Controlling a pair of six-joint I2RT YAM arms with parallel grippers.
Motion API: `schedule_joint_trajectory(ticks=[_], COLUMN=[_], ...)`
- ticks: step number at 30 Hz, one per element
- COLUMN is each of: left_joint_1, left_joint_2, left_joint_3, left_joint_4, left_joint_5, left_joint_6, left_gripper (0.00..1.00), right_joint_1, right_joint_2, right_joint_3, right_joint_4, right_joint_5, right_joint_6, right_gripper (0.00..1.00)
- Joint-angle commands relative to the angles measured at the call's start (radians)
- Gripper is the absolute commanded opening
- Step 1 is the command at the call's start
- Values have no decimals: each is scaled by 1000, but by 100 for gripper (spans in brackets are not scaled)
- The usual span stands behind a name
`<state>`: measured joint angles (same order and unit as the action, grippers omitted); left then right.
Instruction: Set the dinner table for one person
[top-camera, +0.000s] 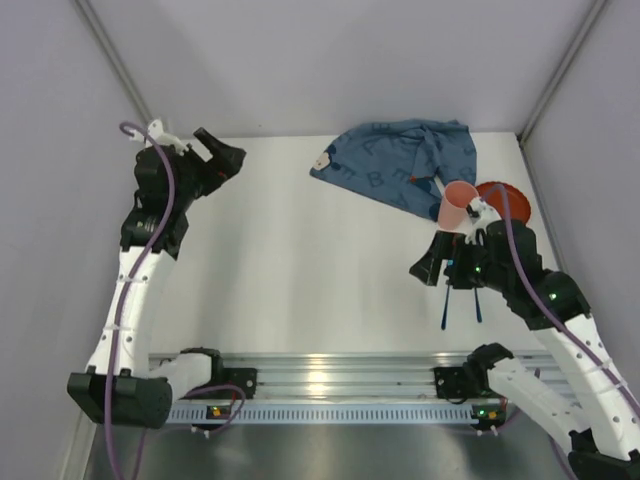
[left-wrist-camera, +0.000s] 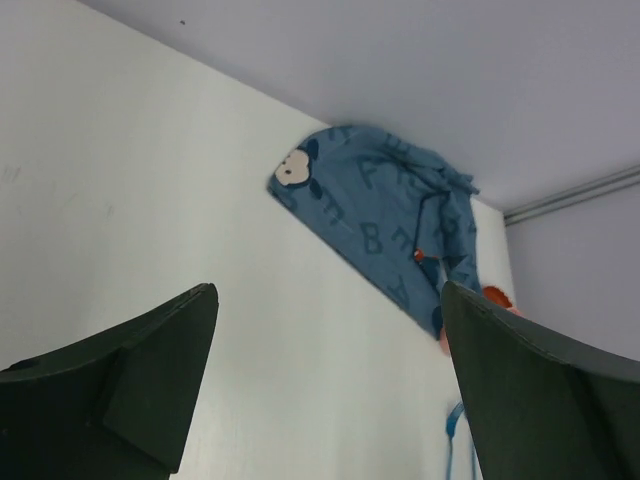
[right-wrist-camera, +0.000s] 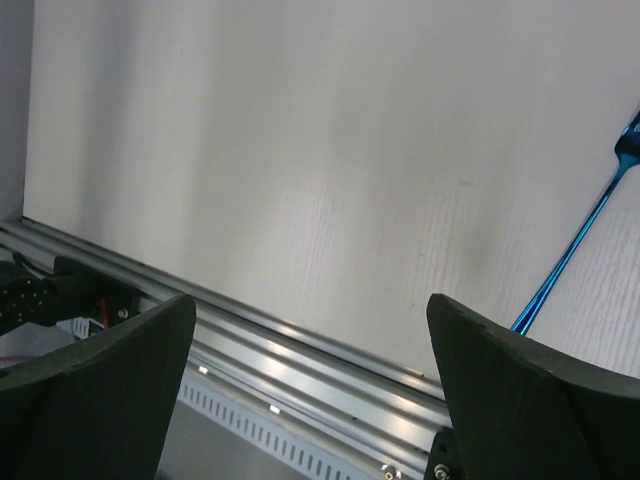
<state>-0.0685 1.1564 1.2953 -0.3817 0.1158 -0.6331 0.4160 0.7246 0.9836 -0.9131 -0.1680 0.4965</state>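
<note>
The white dinner table (top-camera: 300, 260) has a ribbed silver rail (top-camera: 330, 375) along its near edge. A crumpled blue letter-print cloth mat (top-camera: 400, 160) lies at the back right. A pink cup (top-camera: 455, 205) stands at the mat's near right corner, beside a red-orange dish (top-camera: 505, 197). Two blue utensils (top-camera: 445, 305) lie near the right arm. My left gripper (top-camera: 225, 158) is open and empty at the back left, above the table. My right gripper (top-camera: 432, 262) is open and empty, just in front of the cup and above the utensils.
Grey walls enclose the table on three sides. The left wrist view shows the mat (left-wrist-camera: 385, 225), the table (left-wrist-camera: 150, 200) and a blue utensil (left-wrist-camera: 455, 430). The right wrist view shows one blue utensil (right-wrist-camera: 575, 255) and the rail (right-wrist-camera: 300, 360).
</note>
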Motion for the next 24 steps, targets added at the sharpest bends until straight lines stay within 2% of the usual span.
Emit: schedule_joint_trajectory(ticks=[1,3,4,5,7,10,11,12,15,16,17,19,22,24], left_joint_1=[-2,-2,-2,-4,-66,-233,-275,-286,-356,-376,-411,-441,-462,-464], left_joint_2=[-171,-263,-271,-267,-212,-122,-82,-23,217,282,427,561,779,930], left_joint_3=[-104,-264,-412,-450,-424,-403,-380,-349,-222,-136,-81,84,229,298], left_joint_4=[67,365,505,617,500,451,414,303,233,210,183,135,205,250], left_joint_5=[-10,60,206,219,103,-34,-142,-180,-286,-291,-327,-343,-286,-259], left_joint_6=[-190,-224,-247,-329,-340,-228,-232,-244,-246,-240,-235,-235,-272,-350], left_gripper=[99,99,99,99,99,99,99,99,99,99,99,99,99,99], right_joint_1=[14,17,17,18,18,18,18,18,18,18,18,18,17,17], right_joint_2=[-54,-77,-100,-111,-129,-148,-143,-120,-76,-59,-56,-65,-73,-70], right_joint_3=[-17,-46,-59,-81,-94,-112,-112,-109,-82,-76,-60,-45,-11,13], right_joint_4=[34,48,62,72,95,111,94,79,33,30,13,-12,-61,-89], right_joint_5=[-62,-106,-126,-145,-188,-231,-232,-219,-186,-191,-183,-116,-30,34], right_joint_6=[25,43,51,59,76,80,76,60,28,22,16,14,25,39], right_gripper=[100,100,100,100,100,100,100,100,100,100,100,100,100,100])
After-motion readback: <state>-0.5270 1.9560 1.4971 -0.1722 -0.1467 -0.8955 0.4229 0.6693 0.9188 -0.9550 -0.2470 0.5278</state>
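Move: The blue cloth lies far over on the right of the table: its middle is about 23 cm ahead of the left hand, some 41 cm to its right and 35 cm below. The pink cup is roughly 8 cm ahead, 54 cm right and 31 cm down; the red plate 12 cm ahead, 67 cm right and 35 cm down. From the right hand, the cloth lies about 42 cm straight ahead, 22 cm lower. Towards the blue cloth's near left part goes the empty left hand: it first draws back about 5 cm, then swoops down and right, some 20 cm each way, while turning forward. Its fingers first tip up a little, then dip to some 20 degrees steeper, staying wide open above the table. The open right hand eases back about 3 cm, then sinks slightly. ##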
